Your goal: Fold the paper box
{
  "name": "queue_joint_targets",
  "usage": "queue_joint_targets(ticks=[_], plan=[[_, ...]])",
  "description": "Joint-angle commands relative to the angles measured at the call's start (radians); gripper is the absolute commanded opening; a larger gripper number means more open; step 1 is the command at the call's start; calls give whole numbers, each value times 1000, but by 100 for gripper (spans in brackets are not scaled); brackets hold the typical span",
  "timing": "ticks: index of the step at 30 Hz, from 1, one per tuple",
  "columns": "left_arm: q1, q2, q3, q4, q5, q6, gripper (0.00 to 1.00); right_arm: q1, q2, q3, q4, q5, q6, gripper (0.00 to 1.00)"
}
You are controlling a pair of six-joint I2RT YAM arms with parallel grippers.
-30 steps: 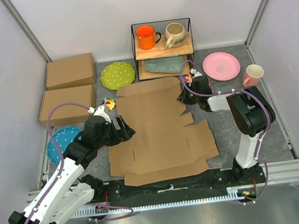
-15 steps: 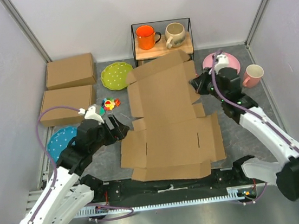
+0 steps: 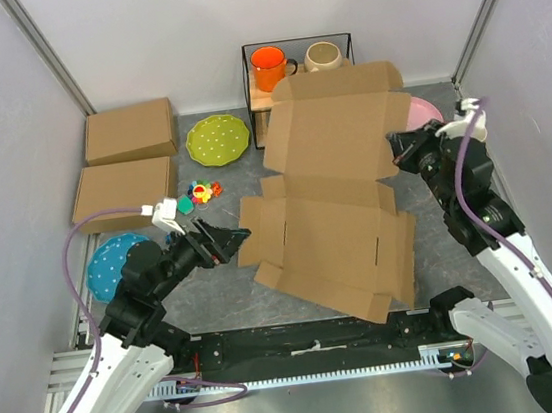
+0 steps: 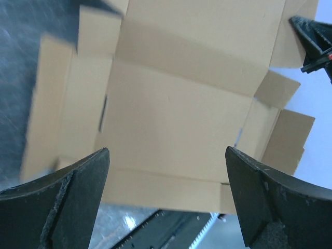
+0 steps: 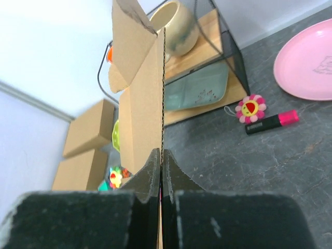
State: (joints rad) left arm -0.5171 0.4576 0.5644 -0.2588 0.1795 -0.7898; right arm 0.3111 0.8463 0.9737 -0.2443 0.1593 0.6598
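The paper box (image 3: 332,210) is a flat brown die-cut sheet, raised off the table and tilted, with its far panel lifted up in front of the rack. My right gripper (image 3: 403,156) is shut on the sheet's right edge. In the right wrist view its fingers (image 5: 162,155) pinch the thin corrugated edge of the paper box (image 5: 140,104), seen end-on. My left gripper (image 3: 235,240) stands open just left of the sheet's left flap, apart from it. In the left wrist view the paper box (image 4: 176,104) fills the space beyond the wide-open left gripper (image 4: 166,151).
Two ready-made cardboard boxes (image 3: 129,131) (image 3: 123,193) lie at the back left. A green plate (image 3: 217,138), a small colourful toy (image 3: 201,192) and a blue plate (image 3: 112,262) sit left of the sheet. A wire rack (image 3: 255,98) holds an orange mug (image 3: 269,66) and a beige mug (image 3: 323,56). A pink plate (image 5: 306,65) and a marker (image 5: 270,123) lie at the right.
My right gripper has closed on the sheet and carried its far part up and to the right, tilting the sheet off the table. The left arm has risen, still open.
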Motion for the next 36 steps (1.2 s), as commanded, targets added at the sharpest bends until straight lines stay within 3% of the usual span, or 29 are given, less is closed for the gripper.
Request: queue_joint_targets(ticks=[1,6,11,16,19,24,27,31,36], plan=[[0,-48,-73,101,114,-137,100,0,-94,-70,175,202,161,0],[0,-122,-69,78,40,-111,100,0,-148,-110,269,311,210,0],[0,-57,-129,142,101,-175,100,-1,-210,-185,327,388,338,0],[-21,9,-309,393,216,-354,100,-1,-243,-251,330,413,393,0],[-56,33,-415,531,196,-435,100,-1,-248,-254,332,405,386,0],[-116,96,-501,711,114,-450,100,-1,-257,-262,332,395,377,0],[-194,194,-529,860,30,-413,100,-1,-265,-273,330,382,383,0],[-311,438,-476,1030,-28,-347,100,-1,-283,-296,330,362,400,0],[-366,772,-448,1295,-61,-423,100,-1,-302,-316,321,349,388,0]])
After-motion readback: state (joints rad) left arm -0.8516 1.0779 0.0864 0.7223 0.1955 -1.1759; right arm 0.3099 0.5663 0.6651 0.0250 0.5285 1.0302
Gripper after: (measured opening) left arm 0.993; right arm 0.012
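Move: The cardboard's near flap, close to the table, has its middle some 17 cm right of the open left hand, 10 cm back and 20 cm below; the coloured toys lie 21 cm ahead, 11 cm left and 22 cm below. From the right hand, shut on the raised edge, that flap is about 19 cm back, 17 cm left and 30 cm below, the flower toy 21 cm ahead, 3 cm left and 32 cm below. The right hand keeps its pinch on the cardboard's edge and carries it about 7 cm right and a little back, rising slightly then sinking again, while it turns clockwise and rolls its left side up, then nearly holds still. The left hand, fingers wide open, first hovers, then drops about 15 cm and swings right and somewhat back towards the near flap, tipping down some 20 degrees. ##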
